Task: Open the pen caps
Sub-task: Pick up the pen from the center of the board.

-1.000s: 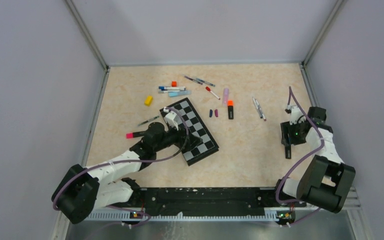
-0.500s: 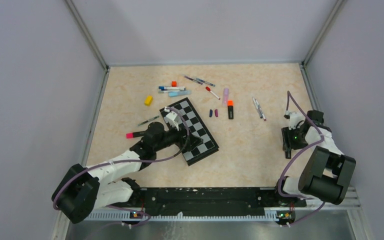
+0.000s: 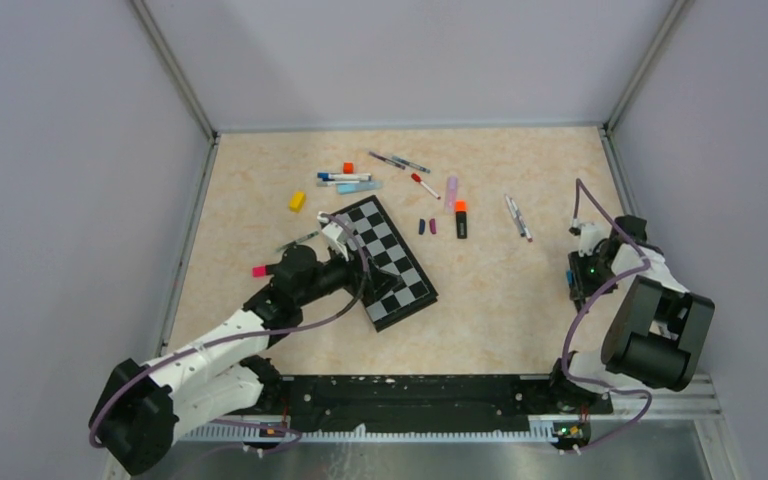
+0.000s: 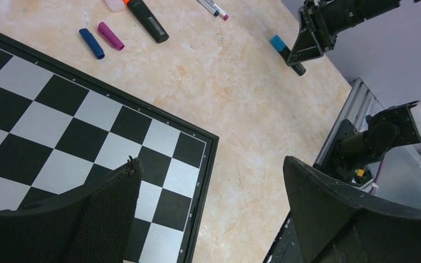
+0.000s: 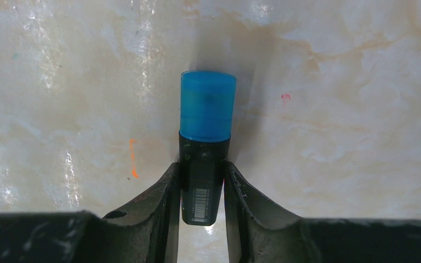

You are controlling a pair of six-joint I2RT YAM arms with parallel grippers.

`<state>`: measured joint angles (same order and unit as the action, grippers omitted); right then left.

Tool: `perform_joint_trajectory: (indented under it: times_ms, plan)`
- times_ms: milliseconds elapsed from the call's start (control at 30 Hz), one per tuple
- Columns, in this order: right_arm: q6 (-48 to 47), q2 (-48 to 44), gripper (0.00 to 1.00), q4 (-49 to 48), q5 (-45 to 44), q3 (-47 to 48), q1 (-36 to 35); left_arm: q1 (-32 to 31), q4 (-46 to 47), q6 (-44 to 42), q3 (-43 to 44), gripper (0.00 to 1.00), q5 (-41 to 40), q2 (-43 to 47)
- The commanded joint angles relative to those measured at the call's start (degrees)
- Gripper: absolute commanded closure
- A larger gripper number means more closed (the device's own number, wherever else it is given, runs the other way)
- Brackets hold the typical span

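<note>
A black marker (image 5: 200,186) with a blue pen cap (image 5: 207,107) lies on the table at the far right. My right gripper (image 5: 200,167) is shut on its barrel, both fingers pressed against it just behind the cap. Seen from above, the right gripper (image 3: 574,285) points down near the right wall. My left gripper (image 4: 211,164) hangs open over the chessboard's near corner, holding nothing. An orange-capped black marker (image 3: 461,218), a lilac marker (image 3: 451,190) and two loose caps, blue (image 3: 421,226) and purple (image 3: 433,226), lie mid-table. A pink-capped marker (image 3: 260,270) sits left of my left arm.
A black-and-white chessboard (image 3: 400,265) lies tilted in the middle. Several pens (image 3: 345,178) lie at the back, beside an orange-red cube (image 3: 348,167) and a yellow block (image 3: 297,201). Two silver pens (image 3: 517,216) lie right of centre. Walls enclose the table on three sides.
The right gripper's fingers have closed in onto the black marker's barrel, and that arm has folded nearer its base. The left arm has risen slightly, still open.
</note>
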<state>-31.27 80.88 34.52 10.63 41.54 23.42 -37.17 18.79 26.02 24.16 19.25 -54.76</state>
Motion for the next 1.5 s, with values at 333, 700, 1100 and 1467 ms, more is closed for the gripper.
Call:
perform_joint_trajectory:
  times_ms: [333, 700, 1100, 1467]
  plan:
    - [-10.70, -12.65, 1.00, 7.14, 24.43, 4.02, -4.94, 0.06, 12.33, 21.89, 3.67, 0.01, 8.91, -5.83]
    - [-7.00, -11.05, 1.00, 5.66, 36.76, 6.05, -24.30, -9.77, 19.97, 29.62, 11.45, 0.01, -4.02, -24.05]
    - [-3.62, -12.25, 1.00, 3.24, 39.19, 5.83, -29.74, -17.05, 17.72, 35.85, 27.60, 0.13, -15.16, -44.09]
    - [-2.41, -12.50, 1.00, 2.41, 38.41, 6.18, -31.72, -20.15, 11.67, 35.11, 33.74, 0.50, -20.89, -48.00]
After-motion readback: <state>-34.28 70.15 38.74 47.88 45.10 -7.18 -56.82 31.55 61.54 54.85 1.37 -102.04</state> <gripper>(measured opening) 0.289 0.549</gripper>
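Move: The right hand already grips the blue-capped highlighter on the table, its cap about 4 cm ahead; the open left gripper waits roughly 46 cm left and 16 cm higher. From the left hand that blue cap lies some 46 cm right, 4 cm ahead and 16 cm below; on the table the orange-capped highlighter is 23 cm ahead, 16 cm right, the two loose caps 21 cm ahead, 7 cm right, and the chessboard's middle 10 cm ahead, 7 cm left. Right hand carries highlighter 23 cm left and up; left hand reaches 20 cm right, half-closing around its cap. ##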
